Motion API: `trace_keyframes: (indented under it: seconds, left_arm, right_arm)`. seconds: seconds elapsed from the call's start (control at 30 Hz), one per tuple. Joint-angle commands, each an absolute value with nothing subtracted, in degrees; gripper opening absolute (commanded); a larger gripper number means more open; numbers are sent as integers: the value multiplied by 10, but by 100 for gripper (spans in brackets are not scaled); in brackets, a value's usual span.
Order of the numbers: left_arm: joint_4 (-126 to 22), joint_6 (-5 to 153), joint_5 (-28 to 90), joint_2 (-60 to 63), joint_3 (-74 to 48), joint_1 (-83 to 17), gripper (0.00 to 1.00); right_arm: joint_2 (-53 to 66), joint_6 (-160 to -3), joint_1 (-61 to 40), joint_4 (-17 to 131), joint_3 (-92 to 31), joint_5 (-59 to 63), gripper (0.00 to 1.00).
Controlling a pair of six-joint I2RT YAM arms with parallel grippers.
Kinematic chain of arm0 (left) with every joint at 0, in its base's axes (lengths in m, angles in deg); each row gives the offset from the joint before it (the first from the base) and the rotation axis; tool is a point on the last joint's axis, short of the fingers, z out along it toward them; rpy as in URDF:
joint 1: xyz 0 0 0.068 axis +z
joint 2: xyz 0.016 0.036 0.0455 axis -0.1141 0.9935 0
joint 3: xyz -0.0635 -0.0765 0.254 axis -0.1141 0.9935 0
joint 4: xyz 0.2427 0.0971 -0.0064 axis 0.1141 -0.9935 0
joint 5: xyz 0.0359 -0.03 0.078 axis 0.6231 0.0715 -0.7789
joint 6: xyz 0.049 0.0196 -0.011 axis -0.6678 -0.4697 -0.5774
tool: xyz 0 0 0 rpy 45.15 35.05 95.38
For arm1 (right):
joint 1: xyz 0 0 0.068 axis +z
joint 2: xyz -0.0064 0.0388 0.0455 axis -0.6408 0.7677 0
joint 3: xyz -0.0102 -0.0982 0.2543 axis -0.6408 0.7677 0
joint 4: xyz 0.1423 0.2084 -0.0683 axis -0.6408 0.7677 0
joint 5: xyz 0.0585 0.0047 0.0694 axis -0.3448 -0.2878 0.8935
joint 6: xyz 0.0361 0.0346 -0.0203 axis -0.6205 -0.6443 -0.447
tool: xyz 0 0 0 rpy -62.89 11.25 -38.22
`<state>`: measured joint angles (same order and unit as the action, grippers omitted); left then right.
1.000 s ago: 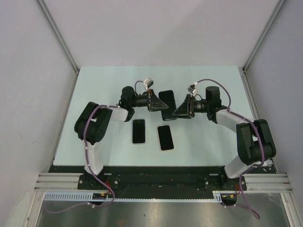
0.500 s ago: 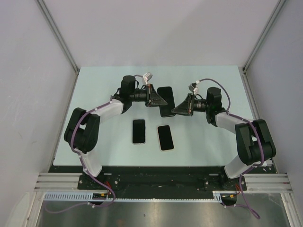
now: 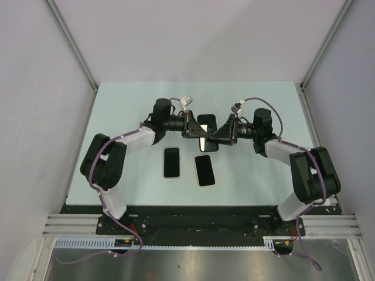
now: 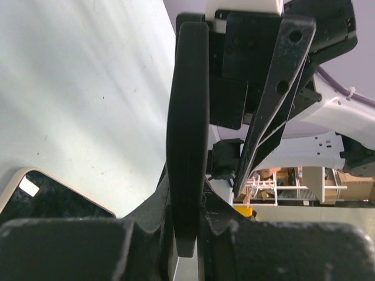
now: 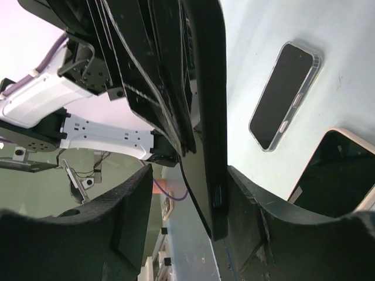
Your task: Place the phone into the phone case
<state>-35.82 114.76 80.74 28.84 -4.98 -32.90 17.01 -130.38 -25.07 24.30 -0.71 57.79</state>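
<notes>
A black phone (image 3: 206, 126) is held up off the table between both grippers at the middle. My left gripper (image 3: 195, 126) is shut on its left end. In the left wrist view the phone (image 4: 187, 111) runs edge-on from between the fingers (image 4: 190, 219). My right gripper (image 3: 219, 135) stands open round the other end. There the phone's straight edge (image 5: 212, 117) lies against one finger (image 5: 249, 216), with a wide gap to the other. A thin black lip (image 5: 193, 181), apparently the phone case, bows away from the phone.
Two more phones lie flat nearer the arm bases: one in a clear case (image 3: 171, 162) (image 5: 285, 93) and one with a pale rim (image 3: 204, 170) (image 5: 337, 170) (image 4: 47, 196). Grey walls enclose the table's left, right and far sides.
Both grippers have stayed close together around the black phone. The right gripper closed briefly, then opened again. The left arm's elbow has swung out to the left.
</notes>
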Motion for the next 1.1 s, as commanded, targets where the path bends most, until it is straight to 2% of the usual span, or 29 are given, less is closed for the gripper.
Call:
trace_keyframes:
  seconds: [0.0, 0.17, 0.27, 0.43, 0.53, 0.57, 0.67, 0.73, 0.77, 0.83, 0.87, 0.93, 0.97, 1.0, 1.07]
  left_arm:
    - [-345, 1116, 857, 258, -26, -341, 0]
    - [-340, 1114, 872, 256, -22, -350, 0]
    - [-340, 1115, 874, 257, -24, -352, 0]
    - [-340, 1117, 877, 264, -26, -355, 0]
    - [-345, 1108, 871, 263, -27, -355, 0]
    - [-384, 1094, 854, 262, -32, -355, 0]
    - [-503, 1007, 811, 256, -62, -356, 2]
    - [-510, 996, 800, 250, -63, -356, 12]
    - [-510, 996, 799, 245, -61, -356, 27]
    - [-514, 995, 786, 232, -60, -355, 42]
    - [-518, 994, 782, 227, -60, -353, 58]
    - [-532, 989, 776, 215, -61, -349, 71]
    - [-536, 986, 775, 209, -61, -348, 91]
    - [-536, 977, 772, 196, -61, -346, 99]
    - [-593, 960, 749, 182, -65, -341, 100]
  right_arm:
    - [176, -1338, -268, 155, -20, 562, 54]
    - [196, -1397, -283, 64, -20, 560, 51]
    - [215, -1437, -284, 10, -20, 562, 44]
    - [244, -1483, -283, -59, -20, 565, 40]
    - [247, -1486, -280, -65, -21, 567, 25]
    - [243, -1486, -279, -65, -21, 567, 14]
    - [233, -1465, -279, -40, -22, 564, 6]
    - [214, -1434, -280, 28, -27, 560, 5]
    - [208, -1414, -281, 63, -36, 558, 3]
    - [192, -1347, -283, 180, -50, 552, 0]
    - [187, -1326, -286, 213, -64, 549, 0]
    - [174, -1300, -294, 270, -70, 552, 0]
    - [169, -1292, -300, 293, -71, 554, 0]
    - [163, -1251, -313, 327, -76, 548, 0]
    - [137, -1187, -326, 464, -85, 527, 0]
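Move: The phone in its black case is already pinched by the left hand, its middle some 3 cm to that hand's right and level with it. From the half-open right hand, the same middle lies about 2 cm ahead and 2 cm left at equal height. On the table roughly 17 cm below the right hand, the peach-framed phone lies 6 cm back and 3 cm left. The silver-framed phone lies about 3 cm back and 18 cm left. The right fingers close on the cased phone's right long edge, farther out than they were, after the right hand goes about 4 cm forward while the left, still gripping, draws back some 2.5 cm. Only then do the left fingers let go and spread wide, and the right hand carries the cased phone off about 1 cm to the right. ##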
